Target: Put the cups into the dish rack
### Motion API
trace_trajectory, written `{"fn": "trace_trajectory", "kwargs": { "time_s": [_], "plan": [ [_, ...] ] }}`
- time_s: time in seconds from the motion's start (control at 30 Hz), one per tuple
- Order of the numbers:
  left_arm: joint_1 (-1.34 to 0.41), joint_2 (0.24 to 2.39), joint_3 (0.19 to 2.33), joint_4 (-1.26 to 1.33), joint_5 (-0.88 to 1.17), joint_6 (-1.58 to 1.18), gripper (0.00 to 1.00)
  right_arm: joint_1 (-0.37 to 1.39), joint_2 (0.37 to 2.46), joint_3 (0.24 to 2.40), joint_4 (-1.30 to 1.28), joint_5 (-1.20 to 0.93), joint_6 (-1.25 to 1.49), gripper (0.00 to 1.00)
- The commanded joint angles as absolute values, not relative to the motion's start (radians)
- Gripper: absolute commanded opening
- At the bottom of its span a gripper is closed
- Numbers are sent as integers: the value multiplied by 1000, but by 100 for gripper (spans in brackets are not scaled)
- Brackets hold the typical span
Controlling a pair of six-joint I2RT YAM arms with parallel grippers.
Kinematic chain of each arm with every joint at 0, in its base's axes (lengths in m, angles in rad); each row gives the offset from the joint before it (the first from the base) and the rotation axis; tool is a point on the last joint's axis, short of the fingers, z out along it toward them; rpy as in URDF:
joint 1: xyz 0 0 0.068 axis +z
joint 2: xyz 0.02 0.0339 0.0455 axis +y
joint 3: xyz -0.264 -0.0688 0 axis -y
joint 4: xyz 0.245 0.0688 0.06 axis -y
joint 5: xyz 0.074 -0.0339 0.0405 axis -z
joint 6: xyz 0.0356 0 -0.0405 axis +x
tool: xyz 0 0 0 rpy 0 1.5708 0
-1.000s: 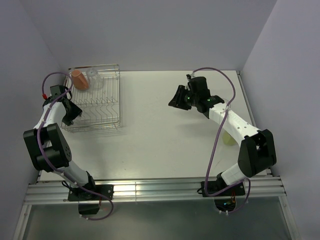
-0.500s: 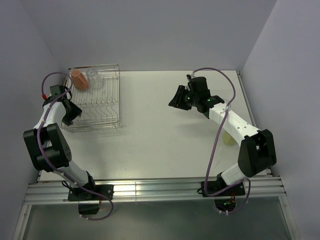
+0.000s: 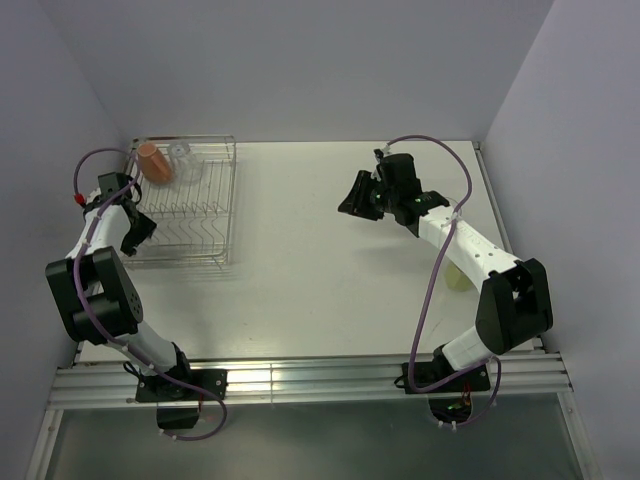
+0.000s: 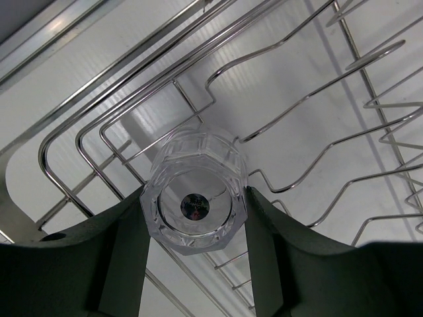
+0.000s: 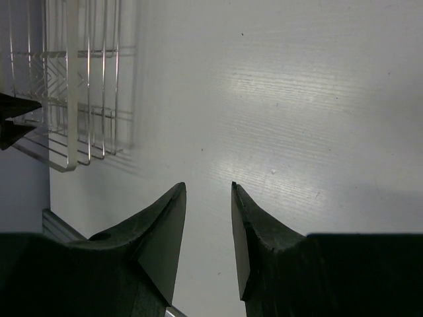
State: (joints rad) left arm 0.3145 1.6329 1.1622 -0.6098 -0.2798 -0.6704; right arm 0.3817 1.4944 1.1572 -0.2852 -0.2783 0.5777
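The silver wire dish rack (image 3: 232,200) stands at the far left of the table. A terracotta-orange mug (image 3: 152,162) and a clear tumbler (image 3: 182,158) sit in its back left corner. My left gripper (image 3: 137,228) is at the rack's left side. In the left wrist view it (image 4: 195,191) is shut on a second clear tumbler (image 4: 195,201), whose base faces the camera above the rack wires (image 4: 317,95). My right gripper (image 3: 352,196) is open and empty above the bare table, right of centre; in its wrist view (image 5: 209,185) the rack (image 5: 73,99) shows far off.
A small pale yellow object (image 3: 457,276) lies on the table under my right forearm. Grey walls close in the table at the back and on both sides. The rack is close to the left wall.
The dish rack has slid a little to the left and front, and my left gripper has moved left with it. The right arm has not moved.
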Motion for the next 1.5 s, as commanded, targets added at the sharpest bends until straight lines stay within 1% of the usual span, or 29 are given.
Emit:
{"fn": "trace_trajectory", "kwargs": {
  "time_s": [0.0, 0.07, 0.13, 0.17, 0.23, 0.27, 0.33, 0.37, 0.47, 0.57, 0.67, 0.77, 0.97, 1.13, 1.4, 1.47],
  "plan": [
    [333, 1603, 1144, -657, -354, -675, 0, 374, 1473, 1157, -264, -285, 563, 41],
    [331, 1591, 1146, -655, -331, -673, 1, 374, 1474, 1157, -264, -284, 561, 41],
    [331, 1589, 1152, -657, -325, -670, 10, 374, 1474, 1158, -265, -285, 563, 41],
    [331, 1589, 1154, -660, -319, -670, 20, 374, 1473, 1157, -264, -287, 563, 41],
    [331, 1591, 1157, -663, -310, -669, 27, 374, 1471, 1155, -262, -285, 563, 41],
    [331, 1586, 1157, -661, -298, -669, 38, 374, 1471, 1154, -264, -285, 563, 41],
    [331, 1580, 1157, -660, -287, -667, 46, 374, 1468, 1154, -262, -285, 563, 41],
    [331, 1578, 1157, -660, -279, -666, 54, 374, 1470, 1154, -262, -285, 563, 41],
    [331, 1566, 1160, -666, -272, -663, 67, 376, 1471, 1154, -261, -287, 565, 41],
    [331, 1552, 1163, -669, -261, -660, 75, 374, 1471, 1154, -259, -288, 566, 41],
    [331, 1546, 1166, -675, -258, -661, 79, 373, 1471, 1154, -258, -287, 566, 41],
    [331, 1549, 1169, -680, -253, -660, 81, 374, 1471, 1154, -258, -290, 566, 41],
    [331, 1525, 1170, -686, -235, -670, 82, 373, 1471, 1154, -258, -290, 561, 41],
    [331, 1465, 1213, -709, -236, -678, 83, 374, 1476, 1154, -255, -293, 565, 41],
    [333, 1358, 1227, -709, -210, -678, 86, 374, 1480, 1161, -265, -270, 555, 41],
    [330, 1336, 1227, -699, -198, -675, 89, 374, 1470, 1166, -273, -241, 549, 41]
  ]
}}
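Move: The clear glass is already between the left hand's fingers, its middle some 2 cm below the hand point and about 1 cm ahead and to the left, in the rack's near left corner. The orange mug is roughly 20 cm ahead of this hand and 1 cm left; the other glass is also 20 cm ahead and about 6 cm right. From the idle right hand, the held glass lies some 45 cm left, 2 cm back and 12 cm lower. The left fingers let go of the glass: after holding nearly still, they spread clearly wider on either side of it. The hand then climbs away from the rack corner, slowly at first and faster at the end, about 8 cm up with only a slight drift back, the fingers tipping up some 10 degrees to point a little farther forward. ##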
